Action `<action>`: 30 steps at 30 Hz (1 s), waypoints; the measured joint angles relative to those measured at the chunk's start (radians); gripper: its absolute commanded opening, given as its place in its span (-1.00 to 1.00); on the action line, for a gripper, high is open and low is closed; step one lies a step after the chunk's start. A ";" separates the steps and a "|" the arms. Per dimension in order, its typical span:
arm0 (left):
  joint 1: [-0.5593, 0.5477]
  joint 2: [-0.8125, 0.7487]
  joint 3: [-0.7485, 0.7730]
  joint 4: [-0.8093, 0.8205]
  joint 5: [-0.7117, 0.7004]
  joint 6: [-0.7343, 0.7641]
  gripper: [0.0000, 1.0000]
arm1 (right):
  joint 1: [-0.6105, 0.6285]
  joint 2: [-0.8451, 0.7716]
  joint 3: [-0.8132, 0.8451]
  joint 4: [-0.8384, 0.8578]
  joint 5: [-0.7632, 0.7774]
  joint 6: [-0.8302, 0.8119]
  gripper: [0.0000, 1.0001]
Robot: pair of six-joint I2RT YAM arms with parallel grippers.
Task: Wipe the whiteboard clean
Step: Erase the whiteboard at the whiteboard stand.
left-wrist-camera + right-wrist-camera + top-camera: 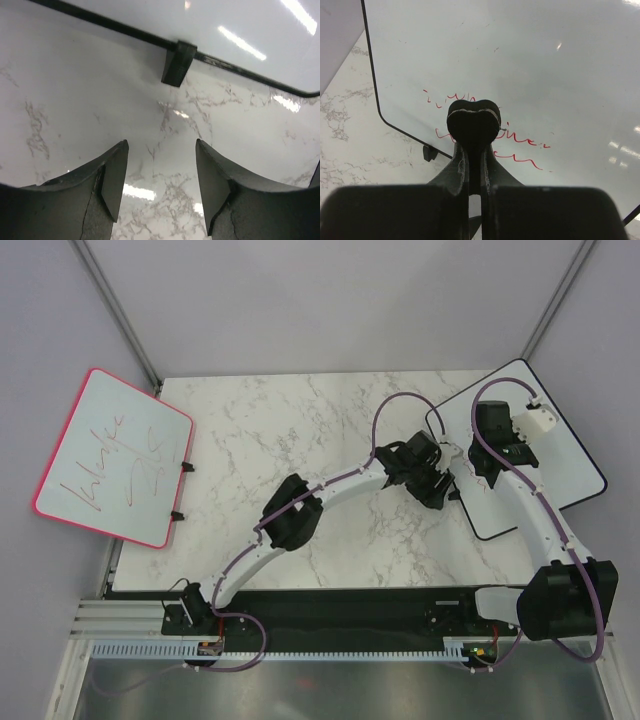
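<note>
The whiteboard [568, 468] with the thin black frame lies at the right of the marble table. Red handwriting [520, 140] shows on its face [545, 60] in the right wrist view. My right gripper [487, 462] hovers over the board's left part. In its own view the right gripper [474, 150] is shut on a small black rounded eraser [472, 122], which sits over the writing. My left gripper [440, 490] stands open just off the board's left edge. Only marble lies between the open left gripper's [161, 145] fingers, and the board's rim [240, 20] is ahead of them.
A pink-framed whiteboard [115, 455] with red scribbles hangs off the table's left edge. A black clip [177, 62] juts from the black-framed board's edge onto the marble table [290, 430]; another clip [428, 152] shows near its corner. Grey walls stand behind the table.
</note>
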 measured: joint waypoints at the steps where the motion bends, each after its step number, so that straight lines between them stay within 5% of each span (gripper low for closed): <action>1: 0.002 -0.022 -0.040 0.007 0.004 0.014 0.24 | 0.000 -0.001 0.000 0.002 -0.002 -0.004 -1.00; 10: 0.117 -0.281 -0.467 0.052 0.082 0.137 0.25 | 0.000 -0.025 0.000 0.090 -0.054 -0.116 -1.00; 16: 0.221 -0.220 -0.343 0.058 0.056 0.301 0.35 | 0.000 -0.025 0.005 0.157 -0.089 -0.199 -1.00; 21: 0.204 -0.139 -0.200 0.090 0.056 0.451 0.41 | 0.000 -0.025 0.016 0.185 -0.103 -0.226 -1.00; 25: 0.187 -0.091 -0.134 0.123 0.060 0.559 0.81 | 0.000 -0.025 0.016 0.191 -0.121 -0.229 -1.00; 30: 0.178 -0.027 -0.054 0.165 0.069 0.645 0.81 | 0.000 -0.025 0.016 0.199 -0.137 -0.229 -1.00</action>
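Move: The board's upper clip stands about 17 cm ahead of the open left hand, a centimetre right and near its height; the lower clip is about 6 cm right, level with it. The remaining red writing is some 10 cm ahead, 12 cm right and 5 cm higher. From the right hand, gripping the eraser, that writing lies about 5 cm left, 2 cm back and 6 cm below; the upper clip is 9 cm ahead, 13 cm left and 18 cm down. Swinging some 12 cm left, away from the lower clip, the left hand then goes about 12 cm forward and curves back right some 7 cm towards the upper clip, rising slightly, rolling about 30 degrees and opening wider. The right keeps the eraser pinched, lifts 4 cm and edges 3 cm forward, turning a little counter-clockwise; contact with the board can't be seen. ##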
